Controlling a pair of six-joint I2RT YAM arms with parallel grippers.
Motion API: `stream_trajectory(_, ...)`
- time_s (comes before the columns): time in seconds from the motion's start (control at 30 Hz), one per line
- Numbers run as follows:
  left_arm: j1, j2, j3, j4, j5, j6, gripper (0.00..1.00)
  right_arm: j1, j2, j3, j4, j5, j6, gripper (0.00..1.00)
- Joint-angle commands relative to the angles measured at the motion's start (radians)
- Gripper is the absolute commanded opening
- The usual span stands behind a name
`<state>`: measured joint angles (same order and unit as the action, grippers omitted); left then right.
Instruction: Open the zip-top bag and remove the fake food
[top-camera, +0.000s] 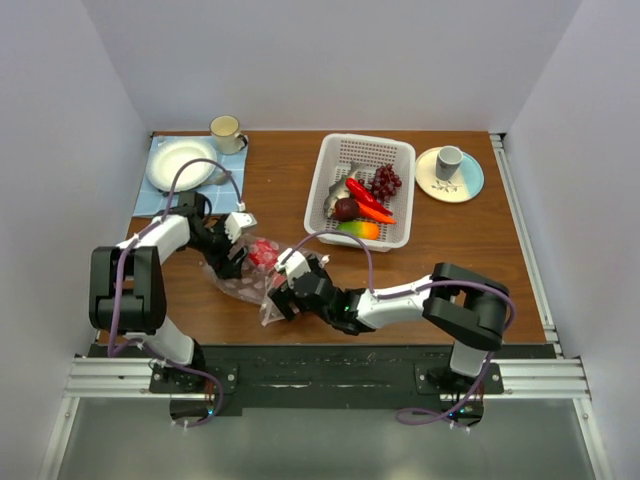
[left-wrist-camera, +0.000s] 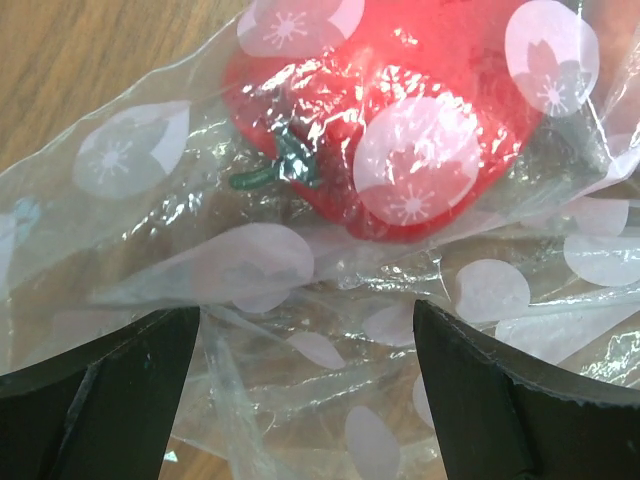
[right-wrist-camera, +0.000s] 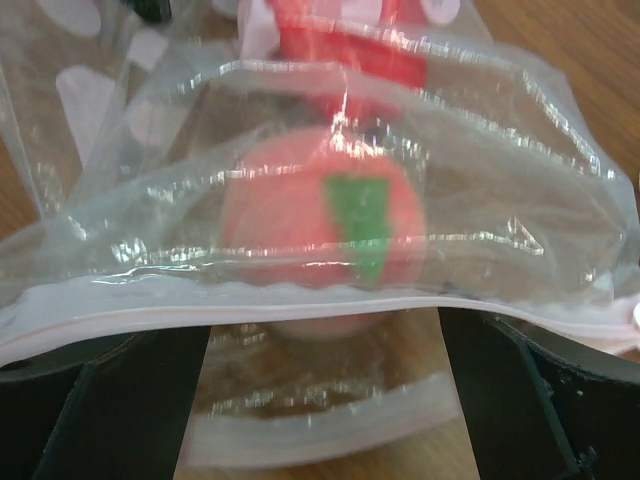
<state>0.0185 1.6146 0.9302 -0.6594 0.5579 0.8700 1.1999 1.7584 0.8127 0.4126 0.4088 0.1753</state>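
The zip-top bag (top-camera: 243, 283) lies on the wooden table near the front, between both grippers. Its mouth is parted: in the right wrist view the upper pink zip strip (right-wrist-camera: 300, 305) stands above the lower one (right-wrist-camera: 320, 432). A pink-red round fruit (right-wrist-camera: 318, 215) sits just inside the mouth, with a red piece (right-wrist-camera: 340, 45) behind it. The left wrist view shows a red fruit with a green stem (left-wrist-camera: 370, 130) under the dotted plastic (left-wrist-camera: 250, 265). My left gripper (top-camera: 236, 256) (left-wrist-camera: 305, 390) is open over the bag's far end. My right gripper (top-camera: 284, 297) (right-wrist-camera: 325, 400) is open at the bag's mouth.
A white perforated basket (top-camera: 395, 150) at the back centre holds a red chili (top-camera: 365, 198), dark grapes (top-camera: 385, 182), a mango (top-camera: 360, 229) and other pieces. A plate on a blue cloth (top-camera: 180, 163) and a mug (top-camera: 226, 131) stand back left. A saucer with a cup (top-camera: 449, 172) stands back right.
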Motion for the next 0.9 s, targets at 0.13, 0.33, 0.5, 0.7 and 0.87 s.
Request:
stream_trajectory(0.13, -0.034, 0.045, 0.027, 0.027, 0.028, -0.025, 0.93, -0.048, 0.108, 0.140, 0.149, -0.005, -0.016, 0.99)
stream_trajectory(0.33, -0.035, 0.050, 0.021, 0.035, 0.005, -0.011, 0.93, -0.062, 0.156, 0.152, 0.130, -0.073, 0.010, 0.91)
stream_trajectory(0.5, -0.035, 0.053, 0.010, 0.049, -0.003, -0.006, 0.93, -0.076, 0.083, 0.065, 0.103, -0.114, 0.050, 0.55)
stream_trajectory(0.7, -0.035, 0.060, -0.010, 0.078, -0.023, -0.008, 0.93, -0.077, -0.081, -0.040, 0.013, -0.137, 0.079, 0.46)
stream_trajectory(0.87, -0.035, 0.079, -0.054, 0.127, -0.082, 0.001, 0.93, -0.076, -0.243, -0.050, -0.180, -0.167, 0.090, 0.52)
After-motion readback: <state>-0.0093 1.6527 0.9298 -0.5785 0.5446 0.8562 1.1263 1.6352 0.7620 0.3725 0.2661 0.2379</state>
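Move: The peach lies just inside the open bag, about 4 cm ahead of the right hand, 3 cm to its left and 1 cm lower. The bag's upper zip lip hangs about 1 cm ahead and 1 cm left of that hand, some 2 cm above it; deeper in the bag the red pepper sits roughly 11 cm ahead and 5 cm left. From the left hand, the peach is some 12 cm to the right and 4 cm back, about level in height. With its fingers wide open, the right hand pushes on about 5 cm forward and left under the zip lip and around the peach, then closes partway and pinches it by its sides. Keeping that grip, it turns back and draws the peach right and back about 6 cm towards the mouth, rising some 3 cm near the end, while the left hand stays open low at the bag's other end, easing only a little forward. ##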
